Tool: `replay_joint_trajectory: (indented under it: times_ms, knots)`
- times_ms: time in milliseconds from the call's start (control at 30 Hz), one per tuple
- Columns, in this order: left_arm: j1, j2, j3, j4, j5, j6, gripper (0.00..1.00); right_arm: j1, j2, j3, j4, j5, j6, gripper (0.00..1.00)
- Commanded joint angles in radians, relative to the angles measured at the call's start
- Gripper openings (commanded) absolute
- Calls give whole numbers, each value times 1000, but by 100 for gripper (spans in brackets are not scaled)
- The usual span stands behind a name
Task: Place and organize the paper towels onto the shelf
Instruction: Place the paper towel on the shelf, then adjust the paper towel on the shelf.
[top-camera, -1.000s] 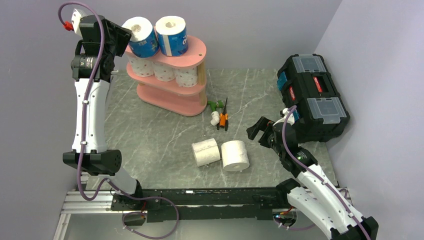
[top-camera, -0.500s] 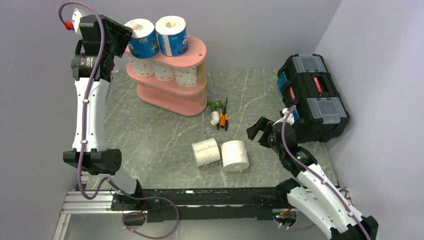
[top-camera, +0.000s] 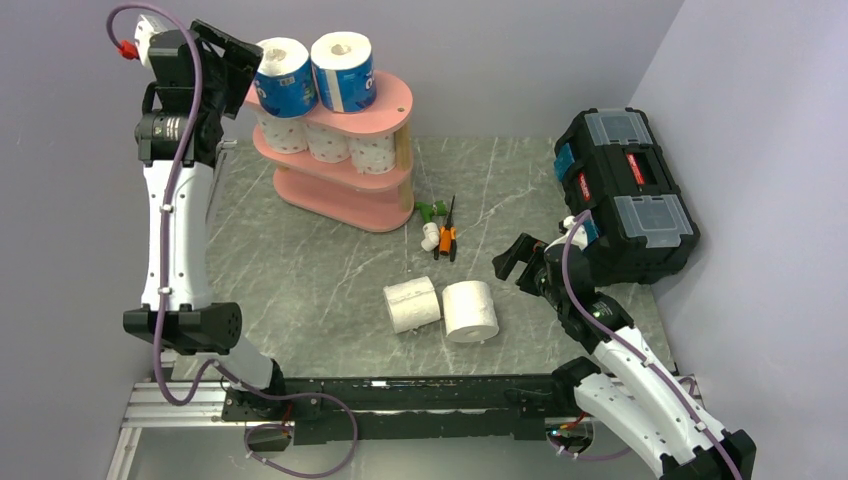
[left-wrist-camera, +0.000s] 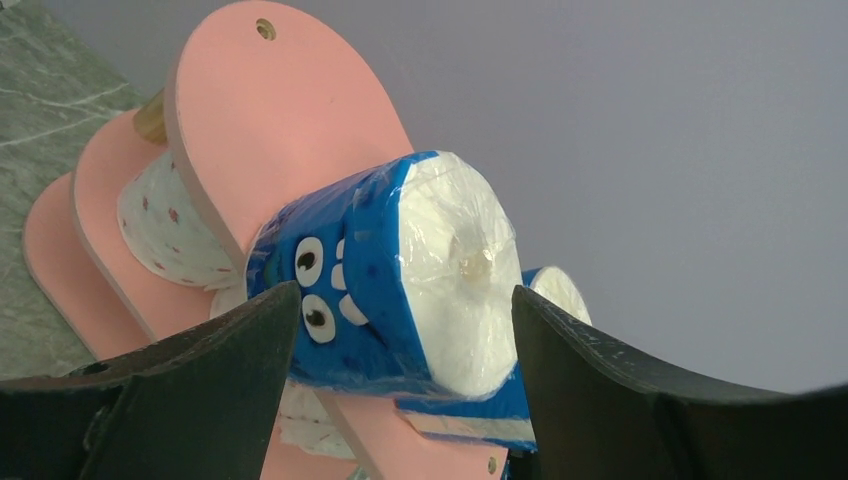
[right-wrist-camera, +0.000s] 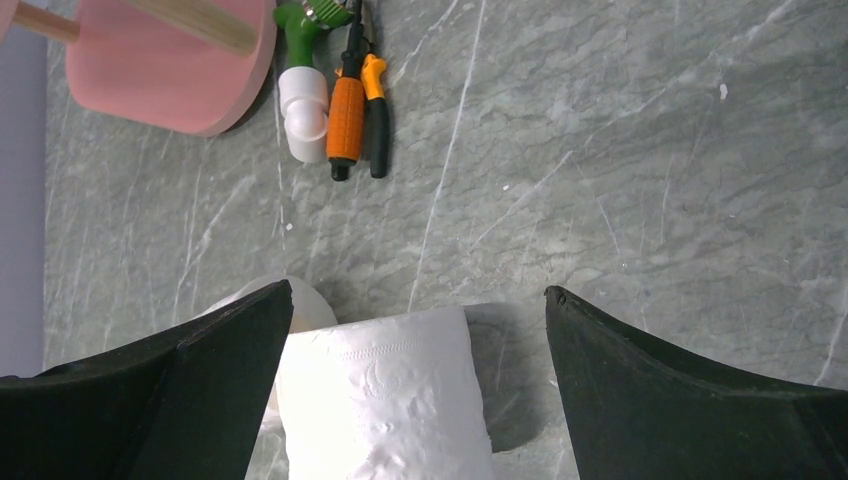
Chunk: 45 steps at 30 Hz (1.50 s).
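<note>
The pink three-tier shelf (top-camera: 395, 100) stands at the back of the table. Two blue cartoon-eyed paper towels (top-camera: 283, 75) (top-camera: 343, 70) rest on its top board, and three pink-dotted rolls (top-camera: 327, 142) fill the middle tier. My left gripper (top-camera: 240, 62) is raised at the shelf's left end. In the left wrist view it (left-wrist-camera: 405, 293) is open, with the left blue roll (left-wrist-camera: 400, 270) between its fingers. Two plain white rolls (top-camera: 412, 303) (top-camera: 470, 310) lie on the table. My right gripper (right-wrist-camera: 418, 290) is open just right of them, facing the nearer roll (right-wrist-camera: 385, 400).
A black toolbox (top-camera: 625, 190) sits at the right edge of the table, close behind the right arm. A white-and-green tool (top-camera: 430, 232) and orange-handled pliers (top-camera: 447, 238) lie just right of the shelf's base. The shelf's bottom tier (top-camera: 340, 200) holds no rolls.
My left gripper has opened wider off the left blue roll and drawn back a little up and to the left. The roll stays on the top board. The right arm has not moved.
</note>
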Motion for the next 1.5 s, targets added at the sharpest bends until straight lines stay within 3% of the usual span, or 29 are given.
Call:
replay_joint_trajectory:
  times_ms: [0, 267, 367, 400, 433, 800, 1467]
  knots:
    - [35, -111, -42, 59, 1, 21, 82, -4, -6, 14, 30, -13, -13, 100]
    - [104, -360, -459, 282, 17, 87, 57, -3, -19, 12, 49, -60, -24, 100]
    - [140, -419, -577, 360, 65, 129, 31, -3, -24, 14, 50, -66, -24, 99]
    - [152, -424, -598, 379, 85, 138, 9, -4, -26, 15, 51, -66, -25, 99]
    - [161, -424, -607, 383, 106, 141, 0, -3, -25, 15, 51, -66, -25, 99]
    - [177, -251, -582, 523, 447, 174, 0, -3, -17, 20, 41, -60, -23, 98]
    - [176, -109, -509, 576, 512, 132, 0, -2, 31, 35, 60, -51, -33, 97]
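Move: The blue-wrapped roll I have just set on the top shelf lies about 5 cm ahead of my left hand and 4 cm to its right, its middle some 2 cm lower. The second blue roll stands about 11 cm to the right of that roll and 1 cm farther out. On the shelf beneath, the nearest flowered roll is about 4 cm ahead of my left hand, 2 cm right and 17 cm down. From my right hand the first blue roll lies roughly 45 cm left, 26 ahead and 30 up. With my left fingers already spread, I back off the blue roll about 8 cm, drifting 5 cm left, and shut the empty fingers as I go. Then I swing forward again and to the right, sinking some 8 cm below where I began and turning the wrist nearly 20 degrees clockwise, to bring the closed tips towards the roll's foot at the shelf edge. ##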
